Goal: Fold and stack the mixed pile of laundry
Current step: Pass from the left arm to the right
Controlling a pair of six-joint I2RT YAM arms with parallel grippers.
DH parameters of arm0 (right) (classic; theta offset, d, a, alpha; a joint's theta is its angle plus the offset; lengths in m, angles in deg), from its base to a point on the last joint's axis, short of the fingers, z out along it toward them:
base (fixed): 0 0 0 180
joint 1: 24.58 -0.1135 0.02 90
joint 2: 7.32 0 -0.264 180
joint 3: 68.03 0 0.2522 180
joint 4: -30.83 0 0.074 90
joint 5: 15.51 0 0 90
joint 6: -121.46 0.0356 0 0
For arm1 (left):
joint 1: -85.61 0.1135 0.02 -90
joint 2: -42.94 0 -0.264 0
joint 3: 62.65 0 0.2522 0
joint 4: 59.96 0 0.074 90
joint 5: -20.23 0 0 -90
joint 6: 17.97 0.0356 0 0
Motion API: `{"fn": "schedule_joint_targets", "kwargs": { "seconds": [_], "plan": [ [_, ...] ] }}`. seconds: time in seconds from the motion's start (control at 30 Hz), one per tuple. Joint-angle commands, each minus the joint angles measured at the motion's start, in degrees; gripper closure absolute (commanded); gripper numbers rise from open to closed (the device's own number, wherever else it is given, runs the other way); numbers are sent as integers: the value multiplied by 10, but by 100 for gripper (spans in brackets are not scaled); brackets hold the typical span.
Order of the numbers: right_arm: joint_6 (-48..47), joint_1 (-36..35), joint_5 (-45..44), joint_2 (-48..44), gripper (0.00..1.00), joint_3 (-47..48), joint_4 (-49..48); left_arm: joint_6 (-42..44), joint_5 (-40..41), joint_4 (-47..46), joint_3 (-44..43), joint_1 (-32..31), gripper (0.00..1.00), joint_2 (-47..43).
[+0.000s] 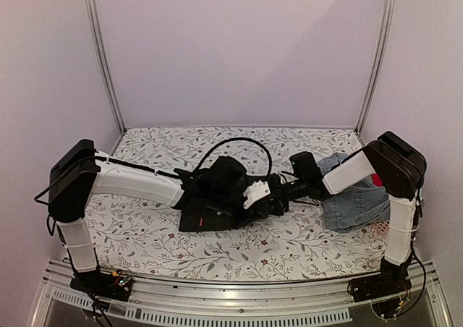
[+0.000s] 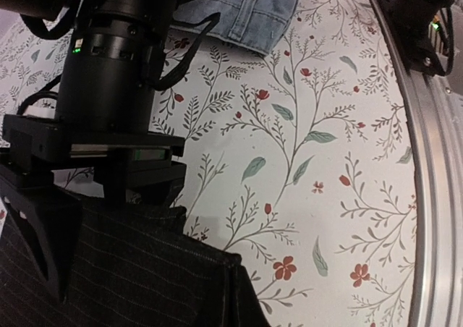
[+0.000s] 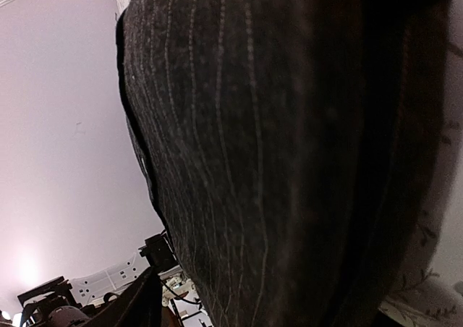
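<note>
The black pinstriped shirt (image 1: 210, 213) lies folded in a thick block at mid-table. My left gripper (image 1: 262, 199) reaches across it from the left and is shut on its right edge; the shirt (image 2: 130, 269) hides its fingertips in the left wrist view. My right gripper (image 1: 282, 195) comes in from the right and meets the same edge. It is open, and its black fingers (image 2: 141, 186) stand apart over the cloth. The shirt (image 3: 289, 153) fills the right wrist view. Faded denim pieces (image 1: 354, 200) and a red garment (image 1: 375, 179) are heaped at the right, under the right arm.
A floral cloth (image 1: 145, 236) covers the table. A metal rail (image 1: 239, 291) runs along the near edge, with upright posts (image 1: 105, 59) at the back corners. A pale pink perforated edge (image 1: 377, 229) shows under the denim. A black cable (image 1: 242, 145) loops above the shirt.
</note>
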Motion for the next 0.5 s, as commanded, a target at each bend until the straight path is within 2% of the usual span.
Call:
{"fn": "schedule_joint_targets", "kwargs": {
  "seconds": [0.0, 0.07, 0.17, 0.27, 0.3, 0.37, 0.47],
  "plan": [
    [55, -17, 9, 41, 36, 33, -48, -4, -18, -27, 6, -4, 100, -32],
    [78, -23, 11, 57, 43, 37, -65, -2, -24, -29, 9, -4, 100, -37],
    [96, -24, 7, 71, 59, 38, -77, 1, -28, -31, 14, -4, 100, -42],
    [91, -24, 0, 68, 81, 50, -63, 0, -31, -24, 19, -4, 99, -48],
    [78, -24, -3, 63, 88, 61, -35, -8, -24, -16, 16, -4, 90, -50],
    [15, -24, -24, 44, 99, 102, 78, -42, -10, 19, 7, 2, 62, -58],
    [-111, -22, -56, 18, 100, 175, 242, -84, 2, 55, 10, 18, 26, -88]
  ]
}}
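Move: The folded dark striped shirt's raised right edge runs between the right hand's open jaws, about 3 cm to that hand's left, level fore-and-aft and 1 cm lower. The flat rest of the shirt lies some 16 cm to its left, 2 cm nearer and 4 cm lower; the jeans heap sits around 25 cm to its right and 3 cm ahead. From the left hand, still pinching the shirt's near right corner, that edge spot is roughly 8 cm ahead, 4 cm right and 5 cm lower. The shirt's raised right edge is taken between the right fingers, which work about 3 cm left onto it while sinking a little, close from nearly wide to shut, and finish edging some 1 cm forward. The left hand lifts about 2 cm, keeping its pinch on the near corner, then opens past halfway only once the right has all but shut. ##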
